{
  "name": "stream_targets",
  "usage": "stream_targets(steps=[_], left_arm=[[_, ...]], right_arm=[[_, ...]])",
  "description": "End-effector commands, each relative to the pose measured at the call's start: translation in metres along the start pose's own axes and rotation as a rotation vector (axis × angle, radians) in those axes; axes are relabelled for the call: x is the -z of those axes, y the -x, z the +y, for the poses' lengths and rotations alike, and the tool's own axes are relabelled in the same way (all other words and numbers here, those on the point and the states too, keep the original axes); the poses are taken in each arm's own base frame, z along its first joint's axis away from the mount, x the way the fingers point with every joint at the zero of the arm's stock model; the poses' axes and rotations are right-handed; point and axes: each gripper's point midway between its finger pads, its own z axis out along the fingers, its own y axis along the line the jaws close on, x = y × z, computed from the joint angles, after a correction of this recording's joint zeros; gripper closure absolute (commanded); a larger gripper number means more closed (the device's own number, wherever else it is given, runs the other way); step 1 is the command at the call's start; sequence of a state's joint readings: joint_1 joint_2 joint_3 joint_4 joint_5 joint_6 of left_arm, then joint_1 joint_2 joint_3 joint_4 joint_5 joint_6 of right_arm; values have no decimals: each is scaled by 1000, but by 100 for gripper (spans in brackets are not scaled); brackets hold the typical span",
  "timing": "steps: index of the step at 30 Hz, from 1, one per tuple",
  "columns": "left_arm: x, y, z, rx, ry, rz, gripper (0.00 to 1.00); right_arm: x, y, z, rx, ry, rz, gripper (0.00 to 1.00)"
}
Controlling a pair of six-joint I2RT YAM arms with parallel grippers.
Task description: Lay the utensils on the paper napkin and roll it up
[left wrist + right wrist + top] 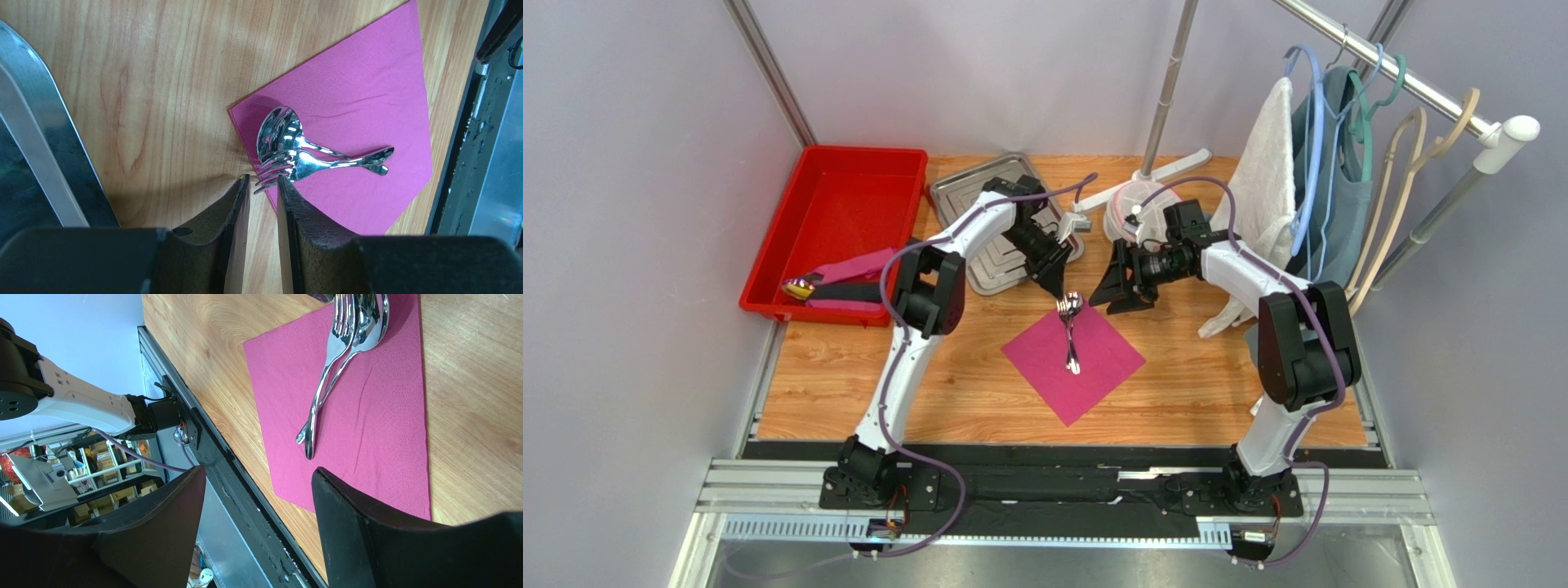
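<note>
The magenta paper napkin [1090, 368] lies flat on the wooden table, turned like a diamond. A silver fork [307, 163] and spoon [279, 131] lie together on it, heads at its far corner; they show in the top view [1070, 333] and the right wrist view [334, 361]. My left gripper [1059, 289] hovers just above the utensil heads, its jaws a narrow gap apart [263, 179] with nothing between them. My right gripper [1124, 289] is wide open and empty [258, 471], to the right of the napkin [380, 416], which also shows in the left wrist view [368, 92].
A steel tray [983, 181] lies at the back behind the left arm. A red bin [836, 221] with a pink napkin bundle stands at the left. A clothes rack with a white towel [1265, 172] and hangers stands at the right, its round base [1130, 211] behind the right gripper.
</note>
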State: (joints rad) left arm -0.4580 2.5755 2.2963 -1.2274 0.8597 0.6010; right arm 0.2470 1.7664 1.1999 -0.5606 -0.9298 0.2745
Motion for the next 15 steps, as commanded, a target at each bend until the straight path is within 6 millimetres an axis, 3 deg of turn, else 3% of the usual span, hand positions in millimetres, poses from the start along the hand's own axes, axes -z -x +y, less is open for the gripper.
stream_targets(steps=[1, 6, 15], left_arm=[[-3, 3, -3, -50, -1, 5, 69], [-3, 3, -3, -56, 5, 10, 73], [-3, 4, -2, -74, 15, 8, 99]], right_arm=[[2, 13, 7, 13, 29, -19, 33], [2, 14, 6, 8, 27, -19, 33], [0, 14, 2, -8, 28, -13, 34]])
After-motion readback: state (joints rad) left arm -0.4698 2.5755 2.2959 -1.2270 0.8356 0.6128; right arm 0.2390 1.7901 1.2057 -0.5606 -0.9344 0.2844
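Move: The fork's tine tips lie almost at the left gripper's fingertips, about 1 cm back, 1 cm to the right and 1 cm below. The spoon bowl is some 3 cm right and 1 cm back of that hand, and the napkin's middle roughly 11 cm back and 2 cm right, 2 cm lower. From the right gripper the tine tips are about 8 cm left, level fore and aft, and 9 cm below. Hold the left gripper low at the napkin's far edge, easing it down by less than half a centimetre with its tilt nearly unchanged, and close the part-open fingers almost fully right at the fork's tine tips. Leave the right gripper open off to the side. ##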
